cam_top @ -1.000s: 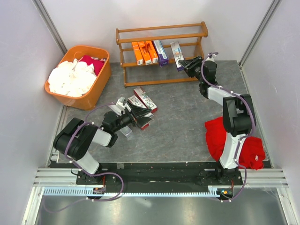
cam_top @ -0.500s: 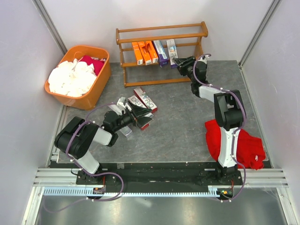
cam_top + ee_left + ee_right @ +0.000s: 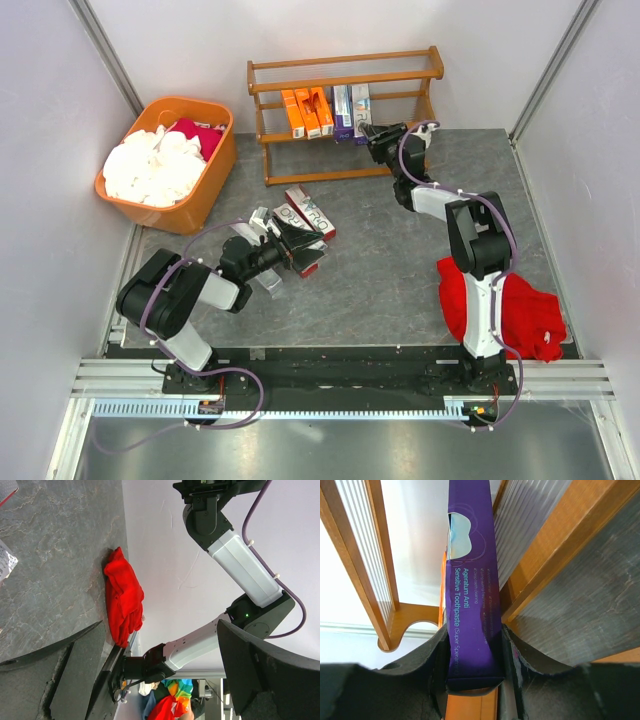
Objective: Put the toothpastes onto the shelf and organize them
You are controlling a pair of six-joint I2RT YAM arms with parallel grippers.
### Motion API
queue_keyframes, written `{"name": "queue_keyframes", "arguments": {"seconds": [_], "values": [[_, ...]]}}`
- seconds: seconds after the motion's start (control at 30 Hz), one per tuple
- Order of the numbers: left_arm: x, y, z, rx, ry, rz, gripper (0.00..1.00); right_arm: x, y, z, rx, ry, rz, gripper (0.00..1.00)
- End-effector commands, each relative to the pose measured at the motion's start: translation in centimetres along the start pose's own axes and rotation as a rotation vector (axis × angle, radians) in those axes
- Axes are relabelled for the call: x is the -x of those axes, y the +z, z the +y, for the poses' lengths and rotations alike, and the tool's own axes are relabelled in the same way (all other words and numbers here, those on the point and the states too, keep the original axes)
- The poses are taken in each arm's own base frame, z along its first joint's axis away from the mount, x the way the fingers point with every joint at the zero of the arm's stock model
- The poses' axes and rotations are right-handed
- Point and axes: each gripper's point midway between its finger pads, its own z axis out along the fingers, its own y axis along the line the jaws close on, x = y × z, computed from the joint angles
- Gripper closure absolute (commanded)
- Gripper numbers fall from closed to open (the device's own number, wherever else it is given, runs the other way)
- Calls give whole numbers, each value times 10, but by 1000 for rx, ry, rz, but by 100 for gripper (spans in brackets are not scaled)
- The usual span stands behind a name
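The wooden shelf (image 3: pixel 400 77) stands at the back. On its middle tier, orange toothpastes (image 3: pixel 307 111) and a purple one (image 3: pixel 342 110) stand side by side. My right gripper (image 3: pixel 377 133) is shut on a purple-and-white carton (image 3: pixel 362 104) just right of them. In the right wrist view that purple carton (image 3: pixel 472 580) sits between my fingers (image 3: pixel 441 650), pushed in between the shelf rails (image 3: pixel 570 545). More toothpastes (image 3: pixel 310 212) lie in a loose pile on the table. My left gripper (image 3: pixel 297 243) hovers open at that pile; its fingers (image 3: pixel 75 680) hold nothing.
An orange tub (image 3: pixel 213 185) full of white and red cloths stands at the back left. A red cloth (image 3: pixel 460 295) lies by the right arm's base and also shows in the left wrist view (image 3: pixel 122 597). Walls close in on both sides.
My right gripper has swung left along the shelf with its carton, bringing it upright against the purple one. The left arm has not moved.
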Motion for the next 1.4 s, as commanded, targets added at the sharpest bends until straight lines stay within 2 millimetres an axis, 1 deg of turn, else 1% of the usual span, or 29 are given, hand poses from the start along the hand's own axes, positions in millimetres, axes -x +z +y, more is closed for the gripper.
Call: {"name": "queue_keyframes", "arguments": {"seconds": [0.0,0.07,0.17,0.27,0.3,0.33,0.37,0.4,0.47,0.5,0.53,0.67,0.7,0.77,0.8,0.83,0.87,0.9,0.93,0.97,1.03,1.07,1.1,1.13,1.17,1.2,1.27,1.3,1.37], "values": [[-1,-13,-82,-325,190,-18,0,-4,10,13,33,23,-24,54],[-1,-13,-81,-324,189,-19,0,-8,13,16,44,27,-14,53],[-1,-12,-80,-321,188,-16,0,-12,17,14,40,31,2,52],[-2,-12,-81,-323,189,-15,0,-13,17,12,40,32,5,46],[-1,-13,-80,-321,188,-16,0,-11,16,15,45,32,3,41],[-1,-13,-81,-324,190,-16,0,-14,15,12,41,32,9,35],[-2,-13,-81,-322,191,-15,0,-12,14,14,47,31,11,31],[-2,-13,-81,-322,191,-15,0,-11,12,18,60,31,10,22],[-2,-13,-80,-321,190,-13,0,-10,10,15,59,29,19,13],[-2,-13,-80,-321,190,-13,0,-7,9,18,64,28,17,4],[-3,-13,-81,-322,191,-9,0,-6,7,16,59,27,19,2],[-3,-13,-82,-326,201,-7,0,6,-2,18,75,21,12,2],[-3,-12,-81,-326,200,-4,0,4,-9,19,79,20,27,2],[-4,-12,-81,-326,201,0,0,12,-17,21,96,21,19,2],[-3,-12,-81,-325,203,0,0,11,-25,20,89,22,29,2],[-4,-12,-80,-324,206,1,0,16,-30,19,91,22,26,2],[-4,-12,-80,-324,207,1,0,20,-36,23,111,19,18,2],[-4,-11,-81,-325,207,-1,0,21,-47,22,107,14,25,2],[-3,-12,-81,-326,210,-1,0,27,-53,21,106,9,16,2],[-4,-12,-81,-326,212,3,0,28,-59,23,113,3,15,2],[-4,-12,-82,-328,216,1,0,33,-77,21,101,-22,18,2],[-3,-12,-82,-329,219,1,0,36,-85,31,118,-36,15,2],[-4,-12,-82,-329,220,4,0,34,-93,21,93,-44,25,2],[-4,-12,-82,-329,223,5,0,33,-99,18,87,-62,31,2],[-4,-12,-82,-330,226,6,0,35,-106,23,92,-75,36,2],[-4,-12,-81,-326,227,6,0,31,-113,15,69,-83,53,2],[-4,-12,-78,-318,228,11,0,27,-125,13,60,-122,76,2],[-3,-12,-78,-316,229,6,0,24,-131,3,37,-131,84,2],[-3,-12,-75,-310,232,9,0,22,-137,0,27,-165,95,2]]}}
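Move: The white-and-purple toothpaste the right hand holds by its near end already lies in its slot on the shelf's middle tier, its middle about 6 cm ahead, level with that hand. The purple toothpaste stands some 4 cm to the left of it, the nearest orange one about 8 cm left of it; the shelf's right end frame is roughly 13 cm right of the hand and 6 cm ahead. From the left hand the held toothpaste is about 35 cm ahead, 8 cm right, 5 cm higher. The white-and-purple toothpaste is nudged about 1 cm farther in and left towards the purple one by the right hand, whose fingers then open wide and let go. The hand backs away from the shelf, some 12 cm back and 7 cm to the right, dipping about 3 cm as it starts and rising again to roughly its first height. ##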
